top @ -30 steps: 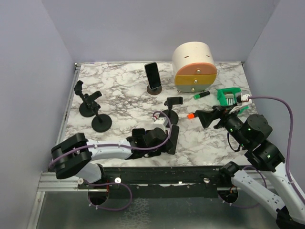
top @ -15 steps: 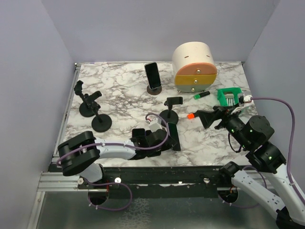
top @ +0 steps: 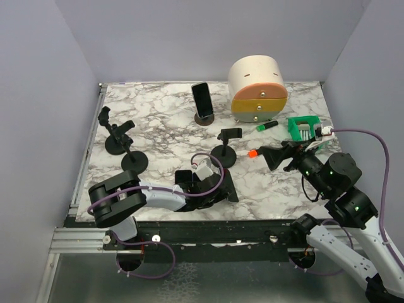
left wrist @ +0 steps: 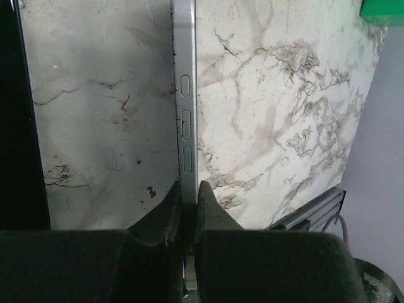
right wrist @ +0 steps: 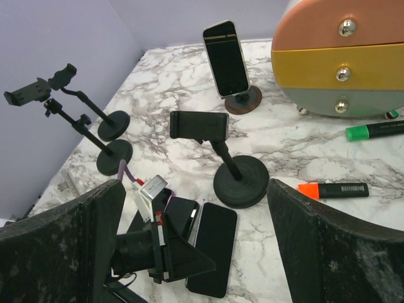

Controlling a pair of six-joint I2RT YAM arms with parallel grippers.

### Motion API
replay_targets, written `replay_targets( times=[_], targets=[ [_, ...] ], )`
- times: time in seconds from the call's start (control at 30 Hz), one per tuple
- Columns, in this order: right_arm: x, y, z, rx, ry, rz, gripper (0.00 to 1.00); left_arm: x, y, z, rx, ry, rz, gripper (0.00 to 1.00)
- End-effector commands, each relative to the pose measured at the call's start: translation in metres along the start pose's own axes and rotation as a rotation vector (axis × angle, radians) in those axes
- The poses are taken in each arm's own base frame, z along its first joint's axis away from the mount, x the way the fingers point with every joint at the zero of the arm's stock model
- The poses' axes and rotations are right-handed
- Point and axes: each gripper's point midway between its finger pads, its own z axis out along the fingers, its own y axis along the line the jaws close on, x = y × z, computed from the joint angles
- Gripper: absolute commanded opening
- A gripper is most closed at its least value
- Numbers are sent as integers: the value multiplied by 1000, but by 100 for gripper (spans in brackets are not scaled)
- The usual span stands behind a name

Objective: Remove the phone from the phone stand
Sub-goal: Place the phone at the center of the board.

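A black phone (top: 230, 185) (right wrist: 214, 246) lies low on the marble near the table's front edge, apart from the phone stand. My left gripper (top: 216, 190) (left wrist: 189, 187) is shut on the phone's thin edge (left wrist: 187, 120), whose side buttons show just beyond the fingertips. The black phone stand (top: 226, 146) (right wrist: 237, 177) stands just behind it, and its clamp (right wrist: 199, 125) holds nothing. My right gripper (top: 273, 158) hovers open to the right of the stand, its wide fingers (right wrist: 341, 252) framing the scene with nothing between them.
A second phone (top: 202, 100) leans on a round brown base at the back. A cream, orange and yellow drawer unit (top: 257, 88) stands back right, with a green marker (top: 267, 125), an orange marker (top: 254, 153) and a green holder (top: 304, 128). Two black stands (top: 120, 144) stand at left.
The left arm's elbow has swung to the right, and the gripped phone has tipped from standing on its edge down towards the marble. The right arm has barely moved.
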Motion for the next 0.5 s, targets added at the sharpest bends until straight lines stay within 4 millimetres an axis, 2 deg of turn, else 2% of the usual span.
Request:
replay_targets(
  times=[0.0, 0.1, 0.23, 0.47],
  targets=[
    [10, 3, 5, -23, 22, 16, 100, -3, -7, 6, 11, -34, -11, 5],
    [12, 3, 6, -25, 30, 18, 100, -1, -3, 7, 2, -26, -4, 16],
    [14, 3, 7, -26, 33, 21, 100, 1, 4, 6, -11, -18, 5, 25],
    [17, 2, 5, -21, 38, 26, 100, 1, 12, 3, -24, -15, 5, 29]
  ],
)
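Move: My left hand already pinches the phone by its raised left long edge, toward its near end; the phone's middle lies about 3 cm ahead, 3 cm right and 1 cm lower. The nearer flat phone is some 10 cm left and 2 cm ahead, the stand's round foot about 16 cm ahead and 1 cm left, the orange marker 17 cm ahead and 14 cm right, all roughly 3 cm lower. From my right hand the held phone is about 16 cm left, level, 30 cm below. I open my left fingers about a quarter of their range, wrist slanted as before, so the finger on the screen side comes away while the one beneath stays against the raised edge. Once they part, I sink that hand about 1 cm towards the board. My right hand, empty and wide open, eases down some 1.5 cm. ##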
